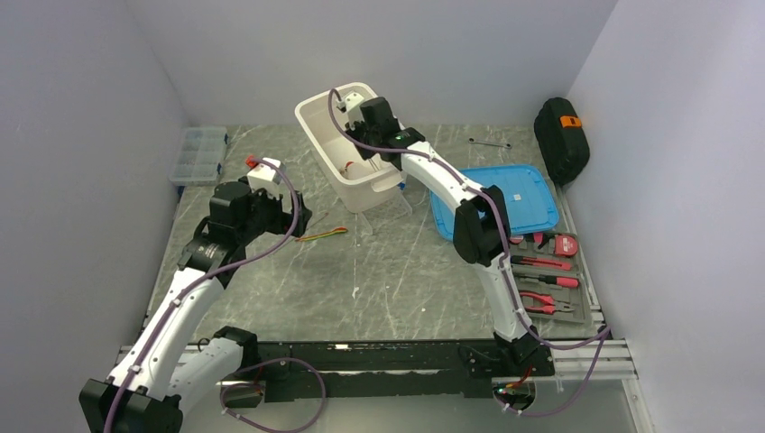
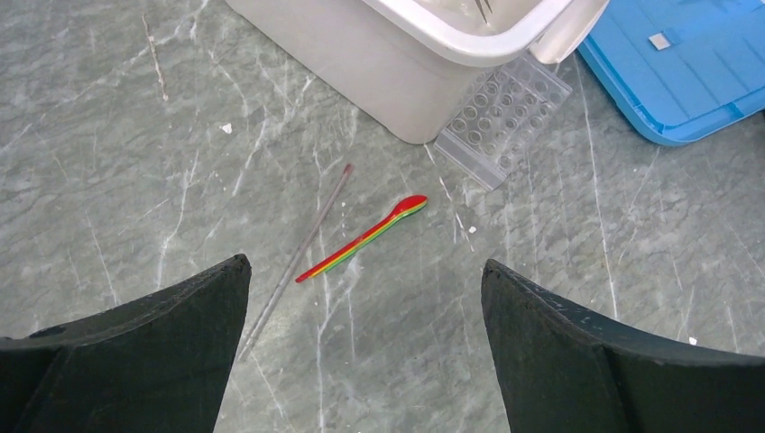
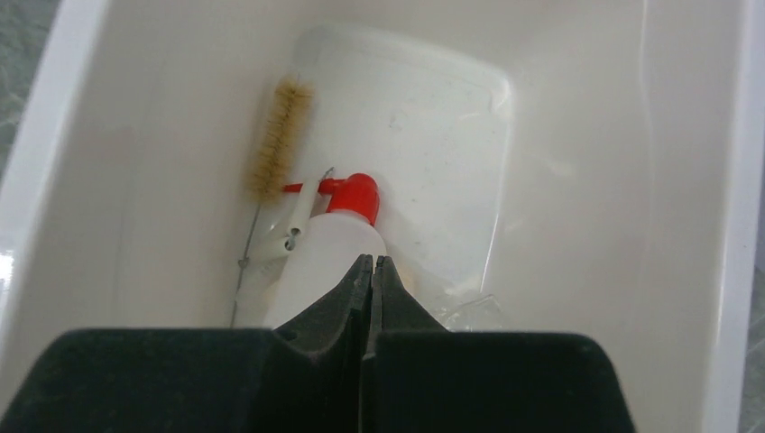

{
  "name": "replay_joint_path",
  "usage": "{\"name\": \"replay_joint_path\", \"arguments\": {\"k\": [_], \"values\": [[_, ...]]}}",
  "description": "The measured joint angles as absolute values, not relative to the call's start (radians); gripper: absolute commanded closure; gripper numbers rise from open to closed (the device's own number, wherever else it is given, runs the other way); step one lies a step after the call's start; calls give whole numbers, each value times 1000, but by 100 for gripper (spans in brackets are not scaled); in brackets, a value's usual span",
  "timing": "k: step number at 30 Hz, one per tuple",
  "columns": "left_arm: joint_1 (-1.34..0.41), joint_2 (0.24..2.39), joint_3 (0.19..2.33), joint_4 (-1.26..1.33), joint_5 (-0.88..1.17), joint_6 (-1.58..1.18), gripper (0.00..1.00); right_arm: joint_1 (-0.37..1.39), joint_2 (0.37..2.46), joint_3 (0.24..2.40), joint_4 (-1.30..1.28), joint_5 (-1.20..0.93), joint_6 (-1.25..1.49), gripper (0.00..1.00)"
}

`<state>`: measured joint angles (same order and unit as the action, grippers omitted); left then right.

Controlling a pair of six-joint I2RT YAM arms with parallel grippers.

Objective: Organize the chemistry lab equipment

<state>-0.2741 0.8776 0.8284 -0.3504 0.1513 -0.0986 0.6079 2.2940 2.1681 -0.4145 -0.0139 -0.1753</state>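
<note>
A white bin (image 1: 317, 126) stands at the back centre. Inside it lie a translucent squeeze bottle (image 3: 329, 262) with a red nozzle (image 3: 356, 194) and a wire brush (image 3: 280, 135). My right gripper (image 3: 372, 262) hangs shut inside the bin just above the bottle, with nothing between its fingers. A clear tube rack (image 2: 505, 117) leans on the table against the bin's outer wall. My left gripper (image 2: 365, 263) hovers open over the table, just short of a bundle of coloured spatulas (image 2: 365, 239) and a thin glass rod (image 2: 298, 257).
A blue lid (image 1: 494, 200) lies right of the bin. A tray of red-handled tools (image 1: 546, 275) sits at the right edge and a black case (image 1: 561, 140) at the back right. A clear organizer box (image 1: 200, 153) is at the back left.
</note>
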Motion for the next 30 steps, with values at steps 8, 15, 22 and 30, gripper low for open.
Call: {"name": "replay_joint_path", "arguments": {"k": [8,15,22,30], "values": [[-274,899,828,-365,151,-98,1,559,2368,2226,-445,-65,-170,99],[-274,919,828,-371,151,-98,1,533,2424,2243,-456,-84,-145,71],[-274,922,828,-381,152,-98,1,532,2427,2243,-458,-88,-136,54],[-274,929,828,-382,157,-98,1,533,2423,2231,-447,-93,-127,38]]}}
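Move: My right hand, shut on the tweezers, is over the white bin, whose middle is about straight below, some 8 cm; inside, the spray bottle lies 14 cm below, 1 cm left, and the brush about 4 cm ahead, 8 cm left. From my empty left hand the rainbow spoon is about 7 cm ahead, 5 cm right and 22 cm below; the thin rod lies level with the spoon, 5 cm left of it, the well plate roughly 14 cm ahead, 20 cm right. I lower the tweezers deeper into the bin with my right hand, about 6 cm down while easing a little forward and to the right, fingers tipping slightly downward; then I hold there and open to just over half, letting go of them. Meanwhile my left hand, still wide open, sinks about 2 cm towards the spoon and rod, touching nothing. ##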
